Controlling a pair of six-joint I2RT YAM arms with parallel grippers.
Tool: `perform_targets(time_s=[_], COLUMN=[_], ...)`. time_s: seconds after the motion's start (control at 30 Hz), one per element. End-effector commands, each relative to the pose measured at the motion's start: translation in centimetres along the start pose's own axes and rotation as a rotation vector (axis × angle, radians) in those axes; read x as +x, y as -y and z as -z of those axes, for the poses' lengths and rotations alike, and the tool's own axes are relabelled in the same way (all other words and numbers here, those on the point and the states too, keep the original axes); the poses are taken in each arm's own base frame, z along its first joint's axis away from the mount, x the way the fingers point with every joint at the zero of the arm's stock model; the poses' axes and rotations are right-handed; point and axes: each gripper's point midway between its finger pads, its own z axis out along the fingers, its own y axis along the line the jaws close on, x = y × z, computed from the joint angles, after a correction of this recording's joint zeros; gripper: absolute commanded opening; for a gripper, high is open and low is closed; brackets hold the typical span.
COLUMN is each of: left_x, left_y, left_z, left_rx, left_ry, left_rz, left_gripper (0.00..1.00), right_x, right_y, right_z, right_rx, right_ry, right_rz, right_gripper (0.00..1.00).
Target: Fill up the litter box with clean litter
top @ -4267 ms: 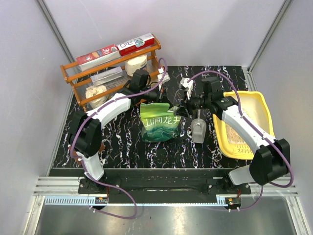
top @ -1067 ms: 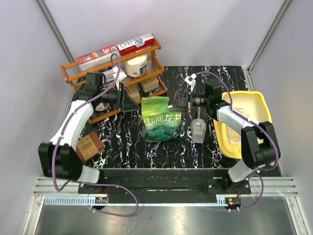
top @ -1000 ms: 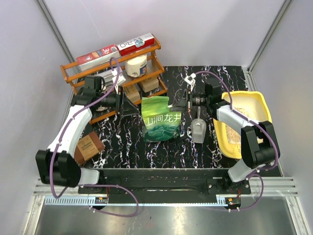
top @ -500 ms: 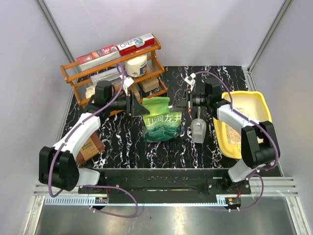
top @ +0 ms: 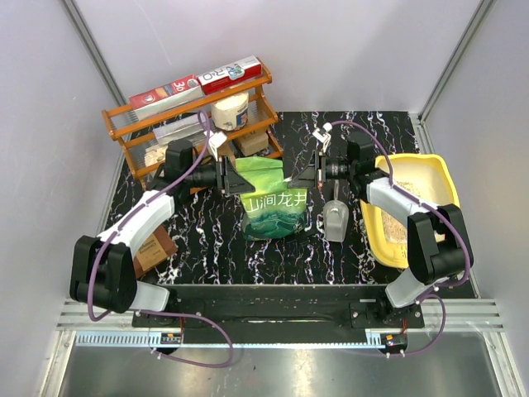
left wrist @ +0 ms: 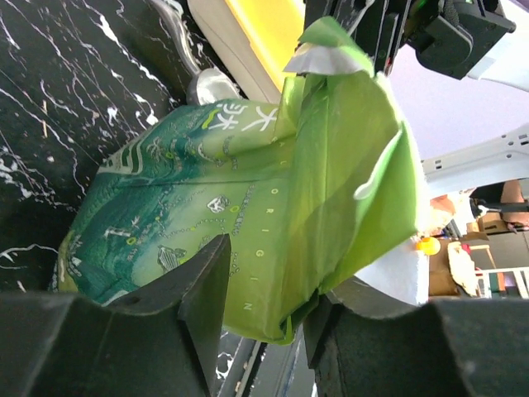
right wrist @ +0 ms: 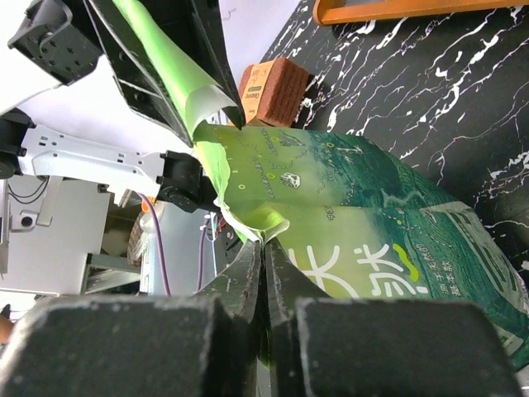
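Observation:
The green pouch (top: 271, 205) of clean litter stands upright mid-table, its top torn open. My right gripper (top: 306, 177) is shut on the pouch's top right edge; in the right wrist view the gripper (right wrist: 263, 248) pinches the thin film of the pouch (right wrist: 372, 240). My left gripper (top: 237, 177) is at the top left corner. In the left wrist view this gripper (left wrist: 269, 285) is open, its jaws on either side of the pouch's (left wrist: 248, 190) folded edge. The yellow litter box (top: 444, 184) lies at the right with pale litter (top: 407, 180) in it.
A grey scoop (top: 335, 220) lies between pouch and litter box. The orange wire rack (top: 188, 116) with boxes and a jar stands at the back left. A brown box (top: 152, 250) lies at the front left beside the left arm.
My left arm swung from the rack over to the pouch; its jaws now straddle the pouch's top left corner and have opened. The right gripper took hold of the pouch.

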Motion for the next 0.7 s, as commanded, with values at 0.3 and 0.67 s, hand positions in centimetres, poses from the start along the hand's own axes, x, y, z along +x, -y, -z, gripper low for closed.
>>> perform_targets(time_s=[0.3, 0.67], left_x=[1.0, 0.6], left_y=[0.7, -0.4], left_z=[0.6, 1.9], left_rx=[0.109, 0.118], left_ry=[-0.077, -0.136], left_rz=[0.071, 0.220], left_gripper=[0.00, 0.00], right_x=[-1.2, -1.7], right_y=[-4.7, -4.7], right_z=[1.5, 3.9], right_rx=[-0.207, -0.241], right_ry=[-0.075, -0.260], right_rz=[-0.047, -0.398], right_gripper=[0.00, 0.00])
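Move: The left hand has its fingers parted around the litter bag's top-left edge, about 1 cm to its right and otherwise at the hand point. The bag's middle is roughly 6 cm to its right, 2 cm back and 11 cm below. The right hand already pinches the bag's other top edge, with the top-left edge about 10 cm to its left and 1 cm back. The scoop lies some 13 cm to the right hand's right, level with it and about 18 cm below. Draw the left gripper back about 1.5 cm as you shut it fully on the litter bag's top-left edge, then ease it forward and slightly left, still pinching. Keep the right fingers clamped on the opposite edge and let that hand dip back about 1 cm and return, while rolling its wrist some 30 degrees so its upper side goes forward; roll the left the same way, only about 10 degrees. ##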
